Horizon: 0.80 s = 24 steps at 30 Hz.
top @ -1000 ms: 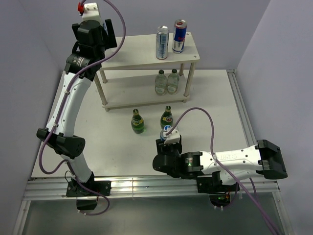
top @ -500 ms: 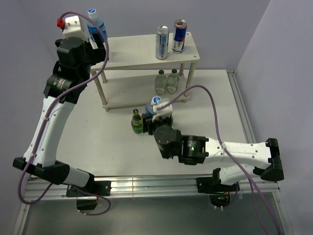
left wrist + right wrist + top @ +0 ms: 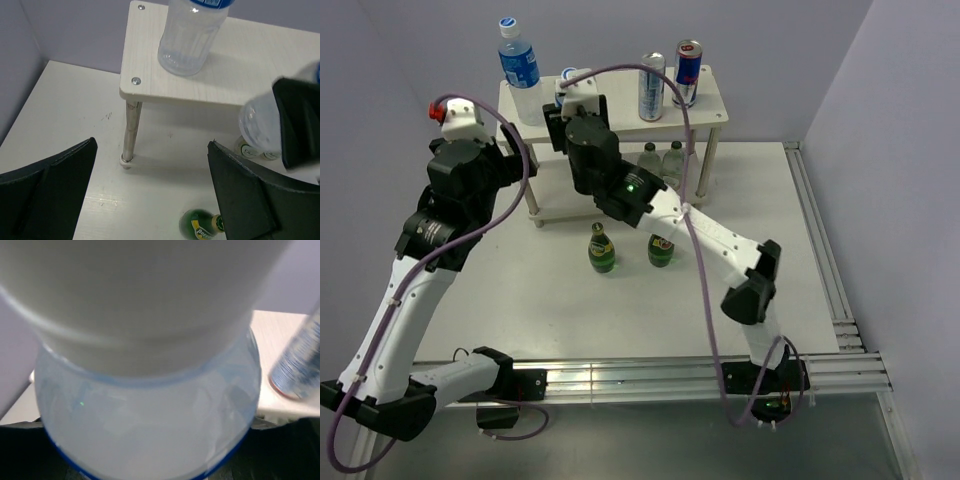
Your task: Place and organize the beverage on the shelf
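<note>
The shelf (image 3: 620, 105) stands at the back. One clear plastic bottle with a blue label (image 3: 520, 70) stands free on the left end of its top board. My left gripper (image 3: 152, 195) is open and empty, drawn back to the left of the shelf's corner leg (image 3: 131, 130). My right gripper (image 3: 576, 102) is shut on a second plastic bottle (image 3: 150, 410), held at the shelf top just right of the first; whether it touches the board I cannot tell. Two cans (image 3: 651, 87) (image 3: 687, 74) stand on the right end. Two green bottles (image 3: 602, 248) (image 3: 660, 250) stand on the table.
Two small clear bottles (image 3: 660, 165) sit on the lower board under the cans. The right arm stretches from its base across the table's middle, over the right green bottle. A raised rail (image 3: 820, 240) runs along the table's right edge. Walls close in behind the shelf.
My left gripper opened, left the first plastic bottle on the shelf top and pulled back to the left. The right arm carried the second plastic bottle from the table up to the shelf.
</note>
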{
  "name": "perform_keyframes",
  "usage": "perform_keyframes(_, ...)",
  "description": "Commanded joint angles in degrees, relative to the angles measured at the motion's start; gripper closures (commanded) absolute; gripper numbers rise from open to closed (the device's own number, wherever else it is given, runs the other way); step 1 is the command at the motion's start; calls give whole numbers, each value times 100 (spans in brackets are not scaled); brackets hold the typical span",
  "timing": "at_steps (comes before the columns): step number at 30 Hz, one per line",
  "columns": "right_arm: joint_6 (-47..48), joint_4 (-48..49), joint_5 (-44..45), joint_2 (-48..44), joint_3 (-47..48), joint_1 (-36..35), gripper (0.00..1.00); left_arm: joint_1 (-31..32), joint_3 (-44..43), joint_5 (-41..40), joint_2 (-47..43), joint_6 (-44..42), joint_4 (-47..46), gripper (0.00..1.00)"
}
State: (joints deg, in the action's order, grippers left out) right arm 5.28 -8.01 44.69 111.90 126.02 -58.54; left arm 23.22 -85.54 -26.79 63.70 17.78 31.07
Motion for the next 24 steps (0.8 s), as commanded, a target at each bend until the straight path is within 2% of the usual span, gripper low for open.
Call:
perform_keyframes(1,245,106,-434,288,1327,343,100,24,352,42,-288,-143,-338,1)
perform_keyframes(8,395,757,-645,613,1724,581,100,24,924,-82,-525,-293,-636,1)
perform_keyframes(17,193,660,-1067,869,2032,792,100,7,1197,33,-578,-284,-795,1)
perform_keyframes(24,-71,485,-1216,983,2015,941,96,-90,1276,147,-657,-240,-822,1)
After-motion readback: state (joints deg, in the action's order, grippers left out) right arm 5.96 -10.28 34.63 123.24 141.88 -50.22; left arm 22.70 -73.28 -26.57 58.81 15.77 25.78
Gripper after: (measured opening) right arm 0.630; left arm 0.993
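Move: The right hand holds the second water bottle just in front of the shelf. The free spot on the shelf's top board lies about 11 cm straight ahead and some 14 cm below that hand. The standing water bottle is roughly 12 cm left and 12 cm ahead, the blue-white can 15 cm right and 12 ahead, and the Red Bull can 22 cm right and 15 ahead. From the empty left hand, the spot is about 15 cm ahead, 16 right and 9 below. The right hand keeps its grip on the upright water bottle and carries it forward about 7 cm, past the shelf's front edge into the gap between the standing bottle and the blue-white can, most of the way quickly and then creeping, its height nearly unchanged but easing down slightly at the end. Meanwhile the left hand, still wide open and empty, sinks about 5 cm in front of the shelf's left end, well clear of the bottle standing there, and then stays put. ##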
